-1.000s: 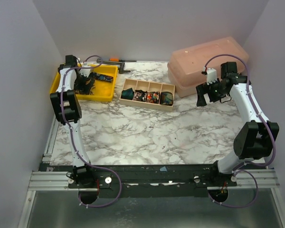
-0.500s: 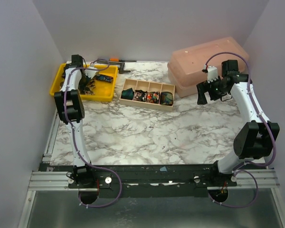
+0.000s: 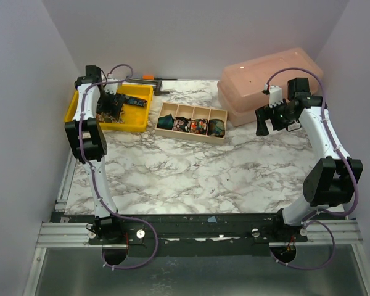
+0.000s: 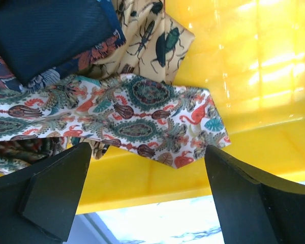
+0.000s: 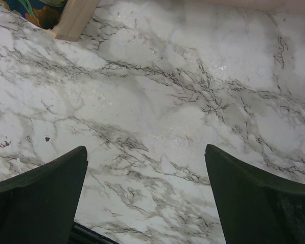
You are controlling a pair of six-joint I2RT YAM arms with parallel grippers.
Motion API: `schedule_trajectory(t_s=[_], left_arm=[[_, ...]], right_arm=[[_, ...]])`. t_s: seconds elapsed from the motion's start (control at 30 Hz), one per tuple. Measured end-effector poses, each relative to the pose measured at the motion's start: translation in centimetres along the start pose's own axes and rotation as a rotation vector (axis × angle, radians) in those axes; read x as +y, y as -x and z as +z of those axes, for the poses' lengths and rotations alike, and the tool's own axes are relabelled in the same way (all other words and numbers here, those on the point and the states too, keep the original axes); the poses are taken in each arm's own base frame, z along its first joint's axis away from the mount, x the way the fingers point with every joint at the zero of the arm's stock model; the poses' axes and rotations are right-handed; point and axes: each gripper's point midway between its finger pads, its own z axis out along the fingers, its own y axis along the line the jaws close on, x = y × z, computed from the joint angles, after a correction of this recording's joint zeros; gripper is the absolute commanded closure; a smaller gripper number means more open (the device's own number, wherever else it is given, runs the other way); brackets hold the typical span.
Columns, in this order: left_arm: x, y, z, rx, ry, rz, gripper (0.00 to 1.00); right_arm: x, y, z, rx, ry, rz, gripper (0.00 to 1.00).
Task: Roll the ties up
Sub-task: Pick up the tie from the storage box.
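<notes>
Several unrolled ties lie heaped in a yellow tray point(image 3: 140, 121) at the back left: a paisley tie point(image 4: 132, 112), a tan beetle-print tie point(image 4: 152, 35) and a dark blue tie point(image 4: 46, 35). My left gripper point(image 3: 111, 106) hangs just above the heap, near the tray's wall point(image 4: 142, 178). In the left wrist view the left gripper point(image 4: 146, 152) is open and holds nothing. A wooden box point(image 3: 222, 137) holds rolled ties, teal point(image 3: 166, 121), multicoloured point(image 3: 190, 126) and dark green point(image 3: 216, 127). My right gripper point(image 3: 262, 126) point(image 5: 146, 148) is open over bare marble, to the right of the box.
A pink lidded plastic bin point(image 3: 268, 80) stands at the back right, behind the right arm. A dark tool with an orange part point(image 3: 151, 78) lies against the back wall. The wooden box's corner point(image 5: 73, 20) shows at the top left of the right wrist view.
The left wrist has shifted a little over the tray, dipping toward the ties and coming back with open jaws. The right arm rose slightly a second ago and has held still since.
</notes>
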Motion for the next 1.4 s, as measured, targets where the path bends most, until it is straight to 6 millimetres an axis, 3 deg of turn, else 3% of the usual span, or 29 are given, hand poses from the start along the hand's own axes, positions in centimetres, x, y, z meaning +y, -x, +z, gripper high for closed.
schedule_trajectory(t_s=[0.07, 0.23, 0.3, 0.47, 0.53, 0.67, 0.77, 1.0, 1.1, 1.17, 1.23, 1.27, 1.4], left_arm=[[-0.1, 0.2, 0.2, 0.008, -0.002, -0.044, 0.11], [0.8, 2.0, 1.0, -0.022, 0.018, -0.100, 0.07], [0.3, 1.2, 1.3, 0.000, -0.007, -0.095, 0.01], [-0.9, -1.5, 1.9, 0.021, -0.052, -0.126, 0.01], [0.1, -1.5, 1.5, -0.008, -0.012, -0.141, 0.01], [4.1, 1.3, 0.2, -0.109, 0.137, -0.076, 0.01], [5.9, 3.0, 0.0, -0.154, 0.213, 0.022, 0.01], [6.9, 2.5, 2.9, -0.114, 0.272, 0.253, 0.03], [7.3, 2.6, 3.8, -0.105, 0.276, 0.329, 0.14], [7.5, 2.9, 3.9, -0.104, 0.277, 0.372, 0.32], [7.8, 3.3, 3.9, -0.116, 0.271, 0.413, 0.83], [7.8, 3.5, 3.9, -0.120, 0.268, 0.429, 1.00], [8.0, 3.7, 3.8, -0.138, 0.243, 0.479, 1.00]], right_arm=[[0.0, 0.0, 0.0, 0.000, 0.000, 0.000, 0.00], [0.0, 0.0, 0.0, 0.000, 0.000, 0.000, 0.00], [0.0, 0.0, 0.0, 0.000, 0.000, 0.000, 0.00], [0.0, 0.0, 0.0, 0.002, 0.001, 0.001, 0.00], [0.0, -0.1, 0.0, 0.004, 0.001, 0.001, 0.00], [0.1, -0.2, 0.0, 0.009, 0.004, 0.003, 0.00], [0.1, -0.3, -0.1, 0.012, 0.005, 0.004, 0.00], [-0.1, -0.6, -0.2, 0.029, -0.010, 0.007, 0.00], [-0.2, -0.5, -0.4, 0.033, -0.019, 0.007, 0.00], [-0.5, -0.3, -0.6, 0.030, -0.032, 0.004, 0.00], [-0.6, 0.0, -0.9, 0.025, -0.042, 0.001, 0.00], [-0.7, 0.2, -1.0, 0.021, -0.046, -0.001, 0.00], [-0.9, 0.4, -1.3, 0.018, -0.058, -0.004, 0.00]])
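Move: The navy floral tie in the yellow storage box lies about 9 cm ahead of the open left hand, 6 cm to its left and some 4 cm below. The white paisley tie is nearer, about 5 cm ahead and 2 cm left; the beige beetle tie lies around 11 cm ahead and 2 cm left, both some 5 cm below. From the right hand the navy tie is roughly 20 cm ahead, 65 cm left and 12 cm below. The open left hand first dabs forward about 2 cm and draws back while sinking about 2 cm, then lifts and swings forward and left across the storage box towards the navy floral tie, ending about 7 cm ahead and 6 cm left of its start. It dips there by a few centimetres, the fingers tipping outward and the wrist turning clockwise some 20 degrees as its left side rises, and the fingertips shut at the tie's near corner, seeming to pinch the cloth. ##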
